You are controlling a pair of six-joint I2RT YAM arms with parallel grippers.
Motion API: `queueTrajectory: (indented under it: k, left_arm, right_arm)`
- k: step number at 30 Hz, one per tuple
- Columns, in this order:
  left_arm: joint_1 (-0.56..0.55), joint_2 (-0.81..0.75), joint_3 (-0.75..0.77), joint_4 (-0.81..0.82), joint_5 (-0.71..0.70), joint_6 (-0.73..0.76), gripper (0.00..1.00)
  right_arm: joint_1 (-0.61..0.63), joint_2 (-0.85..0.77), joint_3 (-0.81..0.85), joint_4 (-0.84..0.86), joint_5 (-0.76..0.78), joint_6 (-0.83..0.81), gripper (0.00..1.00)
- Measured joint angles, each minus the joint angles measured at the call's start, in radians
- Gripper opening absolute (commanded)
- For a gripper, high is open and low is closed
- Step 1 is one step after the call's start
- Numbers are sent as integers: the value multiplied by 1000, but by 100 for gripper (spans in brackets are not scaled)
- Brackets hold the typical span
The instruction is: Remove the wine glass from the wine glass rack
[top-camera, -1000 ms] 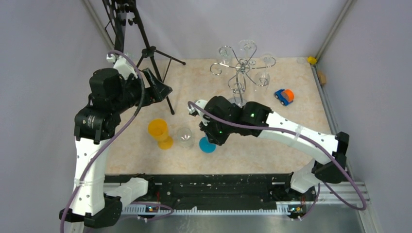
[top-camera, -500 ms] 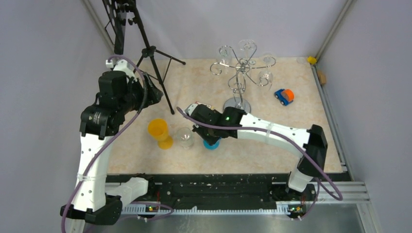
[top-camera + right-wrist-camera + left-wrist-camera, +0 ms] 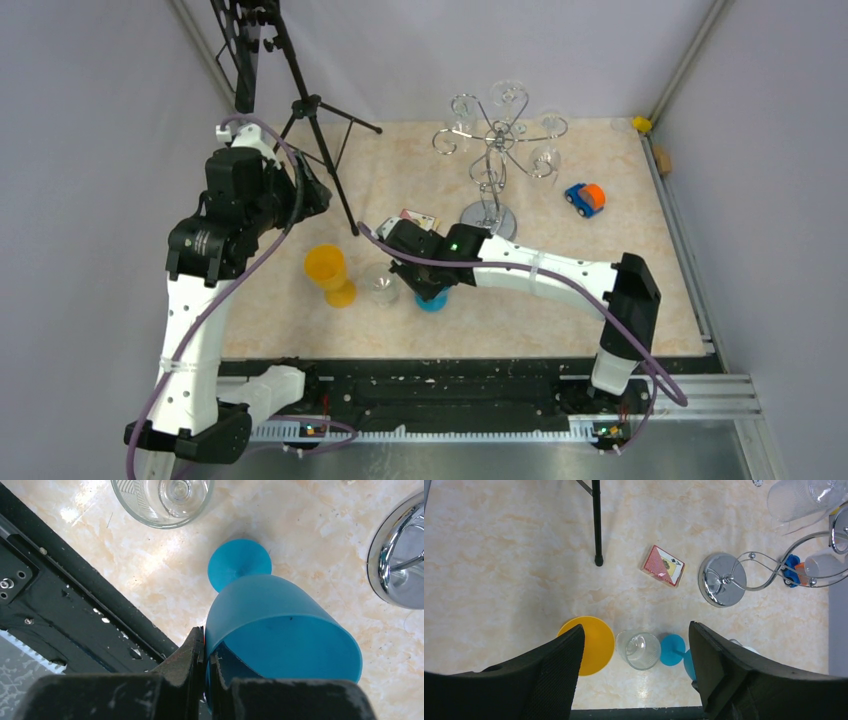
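The wine glass rack (image 3: 497,135) is a chrome wire stand with scroll arms at the back of the table; its disc base (image 3: 722,579) (image 3: 400,570) shows in both wrist views. Clear glasses (image 3: 543,160) (image 3: 796,497) hang from its arms. A blue wine glass (image 3: 280,615) (image 3: 433,300) (image 3: 672,649) is off the rack, its foot down at the tabletop in front of the rack. My right gripper (image 3: 206,635) (image 3: 425,280) is shut on its rim, one finger inside the bowl. My left gripper (image 3: 636,630) (image 3: 305,195) hangs open and holds nothing, high over the table's left side.
A clear glass (image 3: 380,283) (image 3: 639,650) (image 3: 162,497) and a yellow one (image 3: 327,270) (image 3: 591,645) stand left of the blue glass. A card deck (image 3: 663,565) lies near the rack base. A toy car (image 3: 585,198) sits right; black tripod (image 3: 300,100) back left.
My right wrist has shifted left and lower over the blue glass, whose foot has come down with it. My left arm has drawn back to the left.
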Motion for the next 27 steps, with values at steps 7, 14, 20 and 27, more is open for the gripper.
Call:
queueTrajectory:
  k: [7, 14, 20, 27]
  left_arm:
    - [0, 0, -2, 0, 2, 0, 80]
    - [0, 0, -2, 1, 13, -3, 80]
    - [0, 0, -2, 2, 61, -15, 80]
    - [0, 1, -2, 3, 94, -22, 80]
  right_arm:
    - [0, 35, 0, 6, 14, -1, 4]
    - [0, 49, 1, 15, 23, 2, 19]
    - [0, 49, 5, 13, 22, 8, 27]
    - [0, 48, 72, -10, 16, 10, 29]
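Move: The right hand holds the blue wine glass by its near rim wall; its landing spot on the table lies about 3 cm ahead, 2 cm to the right and 15 cm below. The clear glass stands roughly 4 cm ahead and 9 cm left, the yellow glass some 6 cm ahead and 19 cm left; the rack's base is about 20 cm ahead and 14 cm right. From the left hand, the blue glass is about 21 cm right, 5 cm back and 26 cm below. The right hand, still pinching the rim wall of the upright blue glass, lowers it straight down about 2 cm to the table beside the clear glass, with hardly any turn of the wrist. There it stops and opens its fingers part way to let go of the wall, then rises some 2 cm and drifts about 1 cm left, the parted fingertips still on either side of the rim. ##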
